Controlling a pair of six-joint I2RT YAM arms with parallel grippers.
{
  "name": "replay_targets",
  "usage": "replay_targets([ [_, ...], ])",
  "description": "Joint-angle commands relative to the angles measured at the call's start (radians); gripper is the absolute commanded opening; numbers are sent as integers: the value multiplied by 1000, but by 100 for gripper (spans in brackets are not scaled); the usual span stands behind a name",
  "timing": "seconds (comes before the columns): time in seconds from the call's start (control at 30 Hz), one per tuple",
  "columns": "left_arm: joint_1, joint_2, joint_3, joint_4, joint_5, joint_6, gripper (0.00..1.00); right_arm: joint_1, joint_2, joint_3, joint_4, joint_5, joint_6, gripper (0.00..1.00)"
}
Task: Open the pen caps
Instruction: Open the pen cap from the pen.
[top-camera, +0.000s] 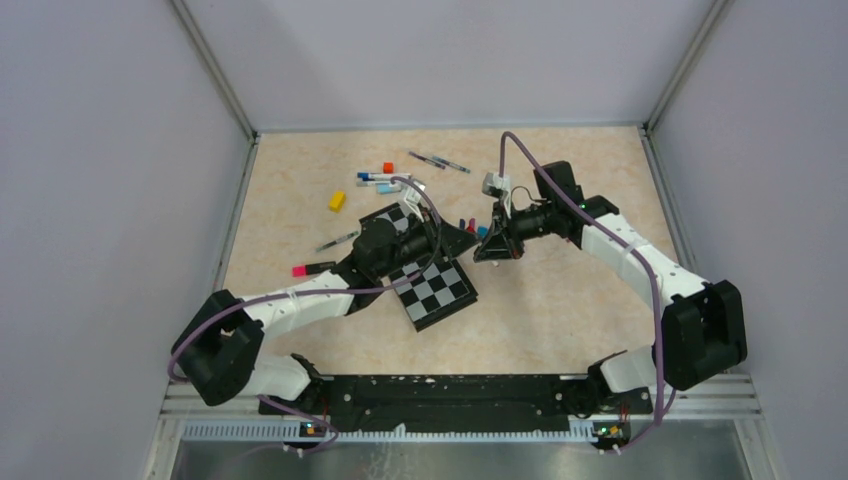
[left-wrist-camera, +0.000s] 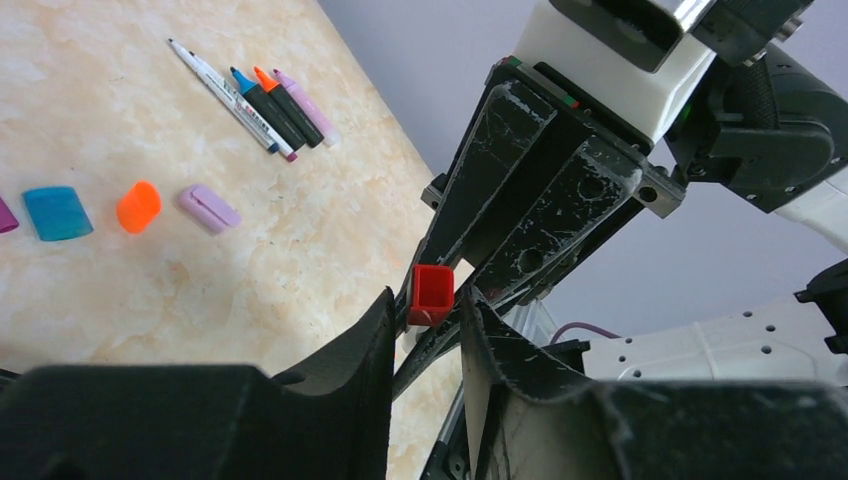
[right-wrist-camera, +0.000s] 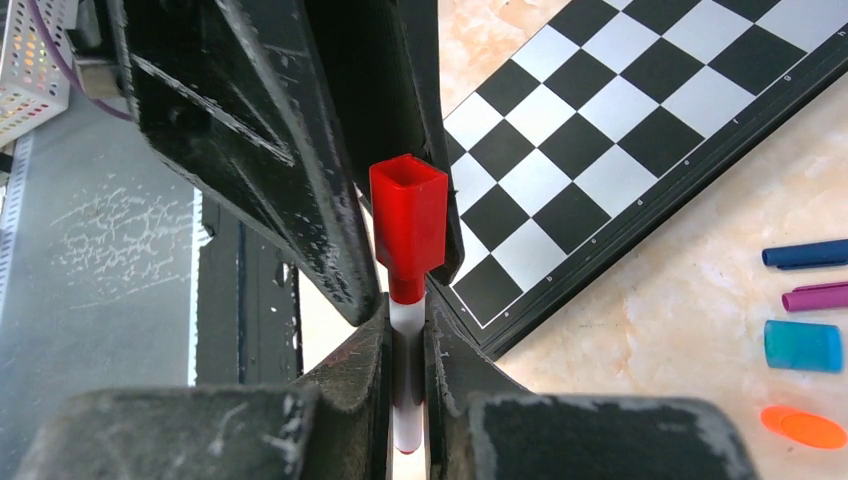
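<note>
My right gripper is shut on a white pen, held above the table. Its red cap points at my left gripper. The left fingers stand on either side of that red cap, with a thin gap still showing on one side. The two grippers meet tip to tip at mid-table. Loose caps lie on the table: teal, orange and lilac. Uncapped pens lie side by side beyond them.
A checkerboard lies under the left arm. At the back are two pens, an orange-red cube and more markers. A yellow block and a pink-capped marker lie to the left. Walls enclose three sides.
</note>
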Motion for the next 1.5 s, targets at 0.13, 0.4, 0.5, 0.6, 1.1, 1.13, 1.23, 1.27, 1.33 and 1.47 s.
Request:
replay_targets([
  [0.13, -7, 8, 40, 0, -60, -13, 29, 21, -19, -11, 35, 7, 8, 0],
  [0.4, -7, -4, 43, -19, -100, -25, 33, 25, -28, -24, 44, 13, 10, 0],
  [0.5, -7, -2, 42, -16, -96, -29, 33, 26, -28, -22, 44, 13, 11, 0],
  [0.6, -10, 3, 42, -10, -90, -33, 33, 26, -27, -22, 46, 14, 11, 0],
  [1.1, 37, -42, 54, -12, -236, 39, 0, 31, -43, -94, 7, 63, -66, 0],
  [1.13, 77, -66, 60, -36, -276, 37, 0, 31, -49, -119, 5, 82, -86, 0],
  [1.23, 183, -131, 57, -52, -369, 8, 0, 30, -53, -186, -18, 110, -126, 0],
  [1.27, 201, -146, 67, -70, -402, 11, 0, 28, -58, -201, -25, 121, -135, 0],
  [1.33, 223, -176, 83, -101, -462, 31, 0, 7, -71, -215, -34, 122, -141, 0],
  [1.47, 249, -225, 72, -97, -522, 63, 0, -74, -57, -241, -45, 82, -148, 0],
])
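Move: The red pen cap sits between the left hand's open fingertips, about 1 cm ahead and 1 cm right, level; from the right hand, which holds the pen, it is some 5 cm up, 2 cm ahead and 2 cm left. On the table, roughly 18 cm below the left hand, lie the light-blue cap 12 cm ahead and 3 cm right, the magenta cap 13 cm ahead and 1 cm right, and the orange cap 11 cm ahead and 7 cm right. Left hand pinches the red cap and pulls forward-left about 13 cm; right keeps the pen, sinking 6 cm. ##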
